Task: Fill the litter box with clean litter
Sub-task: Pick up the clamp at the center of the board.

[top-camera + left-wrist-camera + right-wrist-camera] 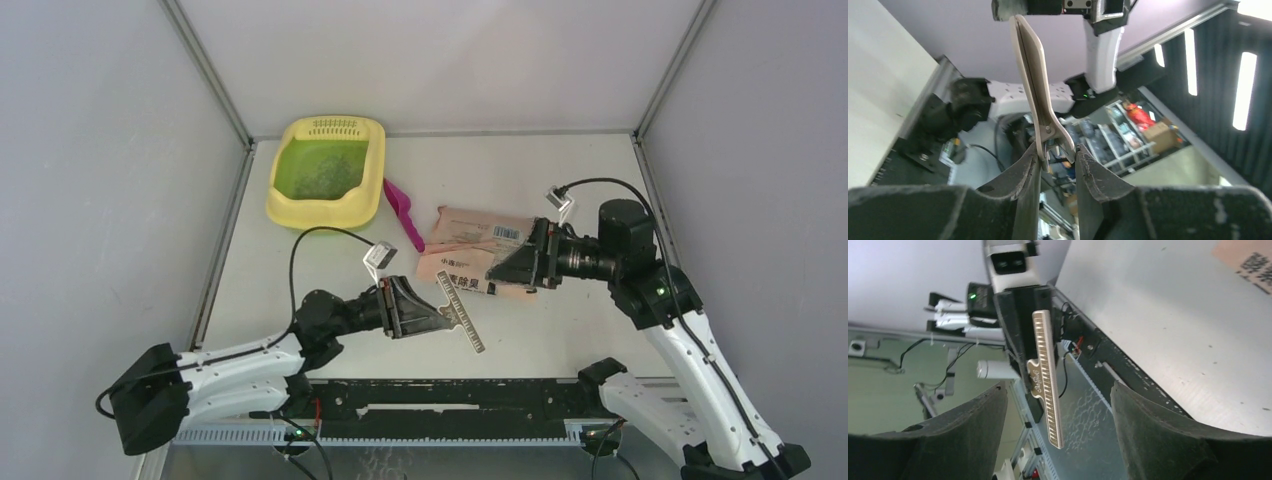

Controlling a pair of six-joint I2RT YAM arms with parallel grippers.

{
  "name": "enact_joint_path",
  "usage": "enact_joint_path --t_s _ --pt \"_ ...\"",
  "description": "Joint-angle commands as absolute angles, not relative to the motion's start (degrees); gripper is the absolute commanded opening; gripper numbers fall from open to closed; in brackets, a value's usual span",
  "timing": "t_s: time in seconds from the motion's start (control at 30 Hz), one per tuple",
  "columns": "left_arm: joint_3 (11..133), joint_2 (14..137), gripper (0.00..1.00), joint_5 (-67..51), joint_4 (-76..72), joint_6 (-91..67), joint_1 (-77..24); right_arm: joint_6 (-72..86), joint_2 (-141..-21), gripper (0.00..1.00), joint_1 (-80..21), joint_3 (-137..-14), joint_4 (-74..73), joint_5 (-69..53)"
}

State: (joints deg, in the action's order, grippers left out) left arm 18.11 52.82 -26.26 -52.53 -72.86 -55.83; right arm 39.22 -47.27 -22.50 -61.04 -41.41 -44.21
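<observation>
The pale yellow litter box (pixel 327 210) stands at the table's far left. Grey-green clean litter (pixel 322 172) is speckled over its green floor. My left gripper (pixel 441 314) is raised near the front centre, shut on the handles of a long beige toothed bag clip (pixel 464 318). In the left wrist view the clip (pixel 1029 85) sticks straight out from between the fingers (pixel 1020 175). My right gripper (pixel 492 277) is open, its tips over the near edge of the peach bag (pixel 478 238), facing the clip (pixel 1047 375), with nothing between its fingers (pixel 1143 415).
A magenta scoop (pixel 403 211) lies between the litter box and the bag. A corner of the bag (pixel 1248 260) shows in the right wrist view. The black rail (pixel 450 398) runs along the front edge. Grey walls close in the table on three sides.
</observation>
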Motion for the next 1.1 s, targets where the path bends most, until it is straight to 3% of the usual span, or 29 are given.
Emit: enact_joint_path --t_s 0.0,0.1,0.27,1.07 --pt "13.97 57.29 0.31 -32.09 -75.19 -86.40 -55.63 41.49 -42.42 0.77 -22.72 -57.58 -29.81 -54.20" --pt "13.33 60.30 0.31 -32.65 -80.82 -88.96 -55.76 42.62 -41.65 0.68 -24.40 -55.25 -29.13 -55.22" --pt "15.49 62.05 0.32 -33.30 -80.77 -88.81 -55.81 42.78 -41.80 0.61 -31.30 -53.44 -30.15 -50.98" --pt "19.89 66.50 0.32 -33.50 -80.77 -87.38 -56.19 48.10 -46.76 0.53 -41.15 -51.52 -23.76 -45.31"
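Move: The clamp is pinched in the left fingers, its middle about 2 cm to the right of the left hand point and 2 cm ahead. From the open, empty right hand it lies some 5 cm back, 6 cm to the left and about 2 cm lower. The litter bag lies flat on the table roughly 18 cm ahead of the right hand, 2 cm to its left and 30 cm below; the purple scoop is about 8 cm farther out than the bag and 18 cm to its left. The right hand sweeps back about 6 cm towards the clamp, then eases leftward for a total of some 5 cm while sinking slightly, turning about 15 degrees counter-clockwise and narrowing its fingers from wide to roughly half open, so that they come up on either side of the clamp without visibly gripping it. The left hand keeps its pinch on the clamp and presents it in mid-air, drawing back about 2 cm early on and turning some 10 degrees clockwise, then staying almost in place. ##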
